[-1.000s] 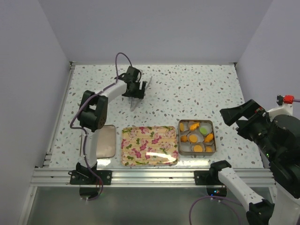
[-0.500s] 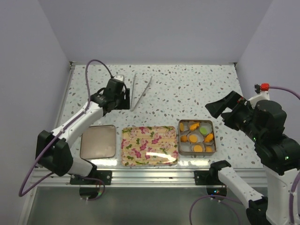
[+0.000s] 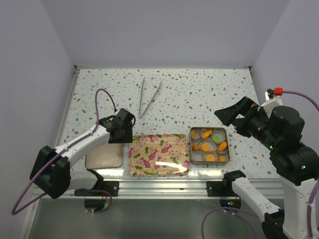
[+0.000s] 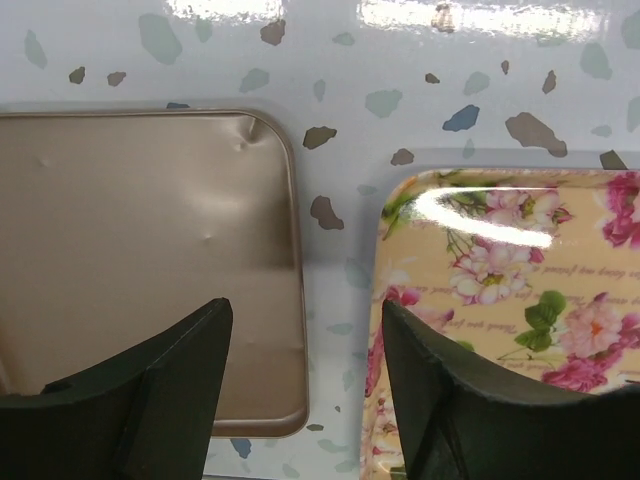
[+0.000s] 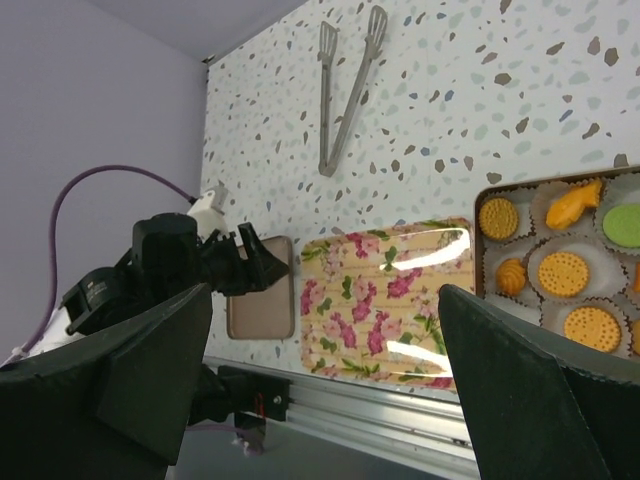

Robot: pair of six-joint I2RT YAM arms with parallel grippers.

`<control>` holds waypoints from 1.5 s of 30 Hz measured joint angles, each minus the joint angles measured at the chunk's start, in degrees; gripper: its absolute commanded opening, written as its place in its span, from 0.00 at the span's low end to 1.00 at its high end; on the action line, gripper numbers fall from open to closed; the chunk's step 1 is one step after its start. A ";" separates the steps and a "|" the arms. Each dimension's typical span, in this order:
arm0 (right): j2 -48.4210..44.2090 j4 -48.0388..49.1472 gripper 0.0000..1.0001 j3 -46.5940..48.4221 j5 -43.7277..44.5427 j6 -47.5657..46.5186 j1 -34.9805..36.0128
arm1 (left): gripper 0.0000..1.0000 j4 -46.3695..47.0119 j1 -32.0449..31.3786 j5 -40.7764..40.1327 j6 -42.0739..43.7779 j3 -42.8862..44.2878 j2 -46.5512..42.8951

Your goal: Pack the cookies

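The cookies (image 3: 208,144) lie in white paper cups inside a square metal tin (image 3: 191,148) at the near right: several orange discs and one light green one (image 3: 218,135). They also show in the right wrist view (image 5: 565,270), with the green one (image 5: 625,225) at the edge. A floral tin lid (image 3: 158,154) lies left of the tin. My left gripper (image 3: 122,130) is open and empty, low over the gap between the floral lid (image 4: 520,300) and a brown tray (image 4: 140,260). My right gripper (image 3: 228,116) is open and empty, held high above the table right of the tin.
Metal tongs (image 3: 149,97) lie on the speckled table toward the back, also in the right wrist view (image 5: 345,90). The brown tray (image 3: 103,152) sits at the near left. An aluminium rail (image 3: 164,186) runs along the near edge. Walls close the left, back and right.
My left arm has swung from the tongs at the back toward the near edge, now between the brown tray and floral lid. The tongs stay on the table. My right arm shifted slightly.
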 measured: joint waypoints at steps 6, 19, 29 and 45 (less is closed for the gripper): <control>-0.96 -0.37 0.99 0.00 -0.48 0.04 0.00 | 0.55 -0.17 -0.02 -1.95 -4.09 -0.15 2.60; -1.86 -2.91 0.99 0.37 -0.98 0.00 0.00 | 0.45 1.79 -0.02 -3.19 -7.48 -4.24 6.25; -1.86 -3.45 0.99 0.46 -0.98 -0.07 0.00 | 0.00 4.74 -0.33 -2.21 -7.74 -4.70 7.76; 9.94 26.01 0.99 3.08 -24.83 11.23 0.00 | 0.00 -3.82 3.93 17.27 1.99 53.75 2.43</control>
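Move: The brown lid's middle is some 8 cm to the left of the left hand, about 3 cm farther out and roughly 6 cm below, with its right edge almost under the open fingers. The flowered tray lies 14 cm to the right and 1 cm ahead, the cookie box 33 cm right and 4 cm ahead, the tongs 28 cm ahead and 10 cm right. From the high right hand the lid is some 39 cm left, 8 cm ahead and 39 cm down. Down about 5 cm, narrowing as it sinks, the left hand brings its fingers astride the lid's right edge, shuts them to pinch it towards the near end, then swings it fast up some 39 cm, forward and right, the fingertips tilting up towards forward. Late on, the empty open right hand rises about 10 cm and goes left towards it, turning counter-clockwise. ##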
